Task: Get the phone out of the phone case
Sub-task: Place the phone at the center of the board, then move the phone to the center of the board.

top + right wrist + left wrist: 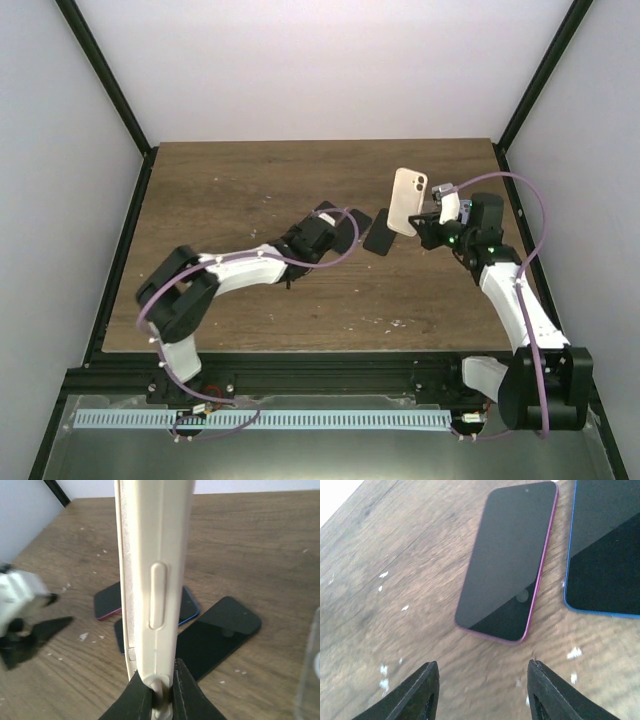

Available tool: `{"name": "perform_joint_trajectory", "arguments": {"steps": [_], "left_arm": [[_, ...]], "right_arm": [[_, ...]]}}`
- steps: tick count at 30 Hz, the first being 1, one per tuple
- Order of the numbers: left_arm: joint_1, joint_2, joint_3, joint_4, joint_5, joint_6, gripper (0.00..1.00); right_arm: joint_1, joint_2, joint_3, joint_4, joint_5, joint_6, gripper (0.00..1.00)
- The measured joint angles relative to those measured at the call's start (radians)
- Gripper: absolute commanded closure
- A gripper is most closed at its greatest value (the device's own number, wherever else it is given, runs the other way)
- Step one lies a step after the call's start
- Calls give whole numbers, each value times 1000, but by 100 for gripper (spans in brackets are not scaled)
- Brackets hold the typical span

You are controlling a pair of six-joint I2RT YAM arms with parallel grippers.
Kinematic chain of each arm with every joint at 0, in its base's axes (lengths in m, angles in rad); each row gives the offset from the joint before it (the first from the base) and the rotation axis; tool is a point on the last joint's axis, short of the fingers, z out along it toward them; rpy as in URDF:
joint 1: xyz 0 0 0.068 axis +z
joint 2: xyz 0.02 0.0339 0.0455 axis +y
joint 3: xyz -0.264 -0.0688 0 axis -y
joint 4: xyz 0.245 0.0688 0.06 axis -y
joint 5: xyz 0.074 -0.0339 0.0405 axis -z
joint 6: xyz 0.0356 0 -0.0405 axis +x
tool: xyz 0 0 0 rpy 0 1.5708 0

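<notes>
My right gripper [160,682] [427,228] is shut on the bottom edge of a cream phone case [155,555] [407,200] and holds it upright above the table. I cannot tell whether a phone sits inside it. A purple-edged phone [507,560] [106,604] lies screen up on the wood, just ahead of my left gripper [482,664] [320,235]. That gripper is open with nothing between its fingers and hovers low over the table.
A blue-edged phone [605,555] [189,607] lies beside the purple one, and a black phone [220,630] [380,236] lies to their right. White crumbs dot the wooden table [230,190]. Something clear [310,670] shows at the right edge of the right wrist view.
</notes>
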Motion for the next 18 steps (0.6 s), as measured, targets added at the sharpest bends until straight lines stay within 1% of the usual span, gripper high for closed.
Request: {"name": "perform_joint_trajectory", "arguments": {"steps": [3,6,9,13,15,18], "left_arm": [[-5,-144,-64,-61,34,-82,48],[-13,-294,-150,-105,85,-143,48],[-19,-425,-241,-138,149,-190,48],[-24,-527,-320,-152,220,-241,48],[-29,-562,-346,-152,250,-264,48],[-42,-589,-369,-142,282,-286,48]], "right_arm": [[-5,43,72,-84,36,-70,99],[-12,85,157,-185,89,-174,99],[-51,144,206,-286,115,-287,99],[-177,263,222,-469,105,-443,99],[-213,330,232,-563,100,-501,99],[-225,422,243,-681,75,-552,99]]}}
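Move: The right hand holds the beige case above bare board: the spot under its coming path lies some 5 cm right, level fore-and-aft, about 18 cm below. From there, the clear case is about 11 cm ahead and 3 cm to the right, with the purple case 8 cm farther right. From the left hand, the just-placed purple-rimmed phone lies 7 cm ahead, 5 cm right and 5 cm below; the blue-rimmed phone is 4 cm ahead, 14 cm right. Keeping its pinch on the beige case's edge, the right hand first eases forward and right, then swings down about 12 cm, some 8 cm right and finally back, tipping down roughly 30 degrees towards the bare board in front of the clear case. The left hand, already free of the purple-rimmed phone, pulls back about 11 cm, rising early and drifting left, its fingers staying half open. ##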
